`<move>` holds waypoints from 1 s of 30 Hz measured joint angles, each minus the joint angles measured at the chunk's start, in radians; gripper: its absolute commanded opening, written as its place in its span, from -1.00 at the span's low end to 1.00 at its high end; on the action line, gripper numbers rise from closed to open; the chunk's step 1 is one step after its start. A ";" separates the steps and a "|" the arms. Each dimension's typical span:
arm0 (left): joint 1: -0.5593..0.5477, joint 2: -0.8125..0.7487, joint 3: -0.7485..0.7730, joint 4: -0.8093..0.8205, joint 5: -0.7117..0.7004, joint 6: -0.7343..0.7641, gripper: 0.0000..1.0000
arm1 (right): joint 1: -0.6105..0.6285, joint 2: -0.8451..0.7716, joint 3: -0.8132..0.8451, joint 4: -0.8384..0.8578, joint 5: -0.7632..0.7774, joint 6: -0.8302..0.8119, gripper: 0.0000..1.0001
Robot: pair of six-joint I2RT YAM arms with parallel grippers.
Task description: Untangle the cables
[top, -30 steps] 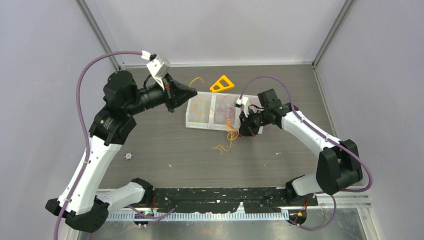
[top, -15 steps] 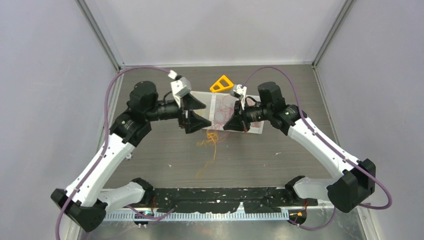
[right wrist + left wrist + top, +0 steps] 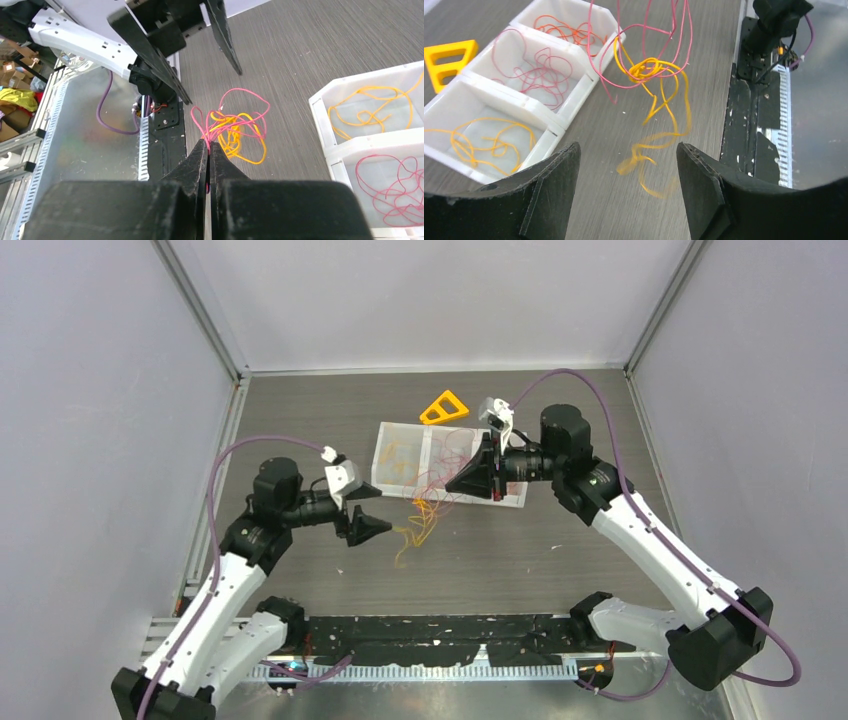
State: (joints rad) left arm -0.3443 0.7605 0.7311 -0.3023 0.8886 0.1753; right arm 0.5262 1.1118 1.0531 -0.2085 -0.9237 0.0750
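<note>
The cables form a tangle [image 3: 424, 512] of red and orange-yellow wires hanging in front of the white tray [image 3: 509, 499]. My right gripper [image 3: 207, 145] is shut on the red strands above the knot [image 3: 231, 125], and the orange loops [image 3: 651, 150] dangle down to the table. My left gripper [image 3: 372, 511] is open and holds nothing. It sits low, left of the tangle, and its fingers [image 3: 553, 186] frame the lowest orange strands without touching them. More cables lie sorted in the tray: yellow ones [image 3: 481, 141], red ones [image 3: 540, 75] and orange-red ones [image 3: 570, 29].
A yellow triangular piece [image 3: 444, 407] lies beyond the tray at the back. The three-compartment tray rim [image 3: 320, 107] stands just behind the hanging tangle. The black base rail [image 3: 749, 100] runs along the near table edge. Purple arm hoses [image 3: 240, 452] arch over both arms.
My left gripper opened, let go of its strand and swung from the back of the tray down toward the near side. The right gripper lifted the tangle up and left.
</note>
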 measured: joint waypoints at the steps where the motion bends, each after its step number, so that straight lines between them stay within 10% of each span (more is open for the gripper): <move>1: -0.013 0.020 -0.003 0.002 -0.005 0.018 0.41 | 0.000 0.000 0.003 -0.002 -0.008 -0.002 -0.89; 16: -0.271 0.146 -0.023 0.362 -0.156 -0.064 -0.10 | 0.028 -0.016 0.100 -0.021 -0.073 -0.114 -0.89; 21: -0.305 0.158 -0.014 0.426 -0.196 -0.125 -0.97 | 0.028 -0.021 0.111 -0.068 -0.072 -0.153 -0.89; 23: -0.325 0.158 -0.002 0.433 -0.192 -0.149 -1.00 | 0.028 -0.021 0.111 -0.092 -0.067 -0.166 -0.89; 30: -0.341 0.156 0.084 0.376 -0.196 -0.264 -1.00 | -0.014 0.000 0.115 -0.196 -0.024 -0.215 0.12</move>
State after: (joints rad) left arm -0.6853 0.9169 0.8150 0.0734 0.6926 -0.0883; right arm 0.5121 1.1114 1.1683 -0.4049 -0.9478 -0.1398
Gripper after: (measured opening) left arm 0.012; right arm 0.301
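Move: The yellow knot, with pink strands through it, hangs some 7 cm to the right of the open left hand, level with it front to back and about 3 cm above. From the right hand, which already grips the pink cable, the knot lies about 5 cm left, 2 cm back and 3 cm below. The tray's middle is roughly 19 cm ahead of the left hand, 13 cm to its right and 23 cm below. The yellow knot is met by the left hand, which goes about 8 cm right and, after a slight dip, 6 cm up, tilting some 10 degrees while its fingers shut and pinch the yellow strands beside the pink crossing. Meanwhile the right hand rises over 4 cm with the pink cable, easing back slightly, then sinks partway and starts to open. ##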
